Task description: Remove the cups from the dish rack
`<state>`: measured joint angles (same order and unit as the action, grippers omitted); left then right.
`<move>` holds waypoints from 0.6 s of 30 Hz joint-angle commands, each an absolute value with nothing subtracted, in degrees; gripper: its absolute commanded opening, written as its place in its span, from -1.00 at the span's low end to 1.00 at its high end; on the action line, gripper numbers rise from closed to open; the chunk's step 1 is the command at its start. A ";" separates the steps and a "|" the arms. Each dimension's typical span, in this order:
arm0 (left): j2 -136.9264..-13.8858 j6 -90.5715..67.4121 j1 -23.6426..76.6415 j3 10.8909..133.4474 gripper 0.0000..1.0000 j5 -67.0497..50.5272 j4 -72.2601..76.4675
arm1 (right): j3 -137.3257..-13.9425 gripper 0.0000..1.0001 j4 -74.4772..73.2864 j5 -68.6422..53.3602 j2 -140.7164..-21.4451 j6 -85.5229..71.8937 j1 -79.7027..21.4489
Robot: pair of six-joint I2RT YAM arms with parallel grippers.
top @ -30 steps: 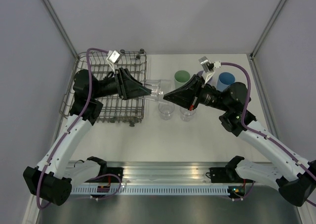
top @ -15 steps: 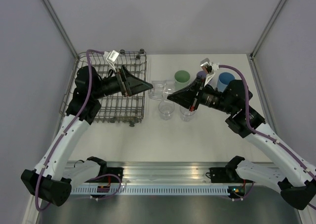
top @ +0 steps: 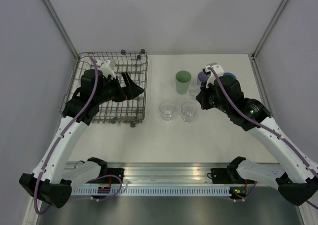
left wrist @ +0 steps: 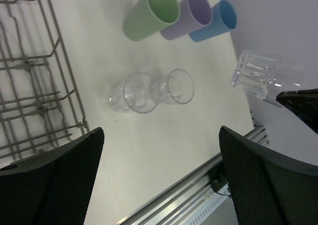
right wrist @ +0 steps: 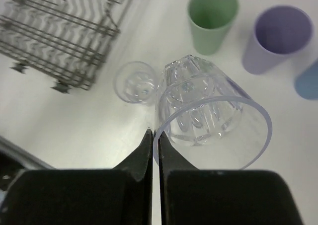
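Observation:
My right gripper (right wrist: 155, 140) is shut on the rim of a clear cup (right wrist: 213, 111), which hangs tilted above the table. That held cup (left wrist: 263, 78) is near the green cup (top: 183, 81), the lavender cup (top: 202, 76) and the blue cup (top: 229, 76). Two more clear cups (top: 167, 110) (top: 189, 111) stand upright in front of them. My left gripper (top: 134, 88) is open and empty over the right part of the dish rack (top: 79, 81). In the left wrist view its fingers (left wrist: 54, 175) frame the two upright clear cups beside the rack (left wrist: 35, 86).
Grey walls close in the table on the left, right and back. A metal rail (top: 164, 178) with both arm bases runs along the near edge. The rack (right wrist: 64, 31) fills the back left corner.
The left gripper opened, let go of the clear cup and drew back over the rack. The right gripper, shut on that cup, carried it right towards the coloured cups.

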<state>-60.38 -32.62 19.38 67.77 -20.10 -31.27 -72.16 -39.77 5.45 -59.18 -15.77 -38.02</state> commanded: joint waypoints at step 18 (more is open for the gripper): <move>-50.45 -16.87 19.51 62.06 0.99 2.89 -45.36 | -72.86 -0.99 -53.62 13.79 -79.45 -10.72 -28.30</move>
<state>-50.54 -19.70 19.38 64.05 -1.89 -44.88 -72.40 -53.58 13.45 -77.82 -11.84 -28.91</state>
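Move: The clear cup gripped by the right hand is bound for bare table some 10 cm to that hand's right, 7 cm ahead and 25 cm below. The right standing clear cup is 7 cm ahead and 1 cm left, the left one 7 cm ahead and 12 cm left; the purple cup is 24 cm ahead and 8 cm right. From the empty left hand, the rack's last clear cup is about 19 cm ahead, 27 cm left and 21 cm below. The clear cup, its wall still pinched in the shut right fingers, is carried right and down past the two standing clear cups, then almost straight down towards the bare table: about 13 cm lower and 7 cm right, the wrist tipping some 35 degrees more fingers-down. Meanwhile the wide-open left hand draws away to the left over the rack, about 8 cm, easing back and, late on, sinking. ##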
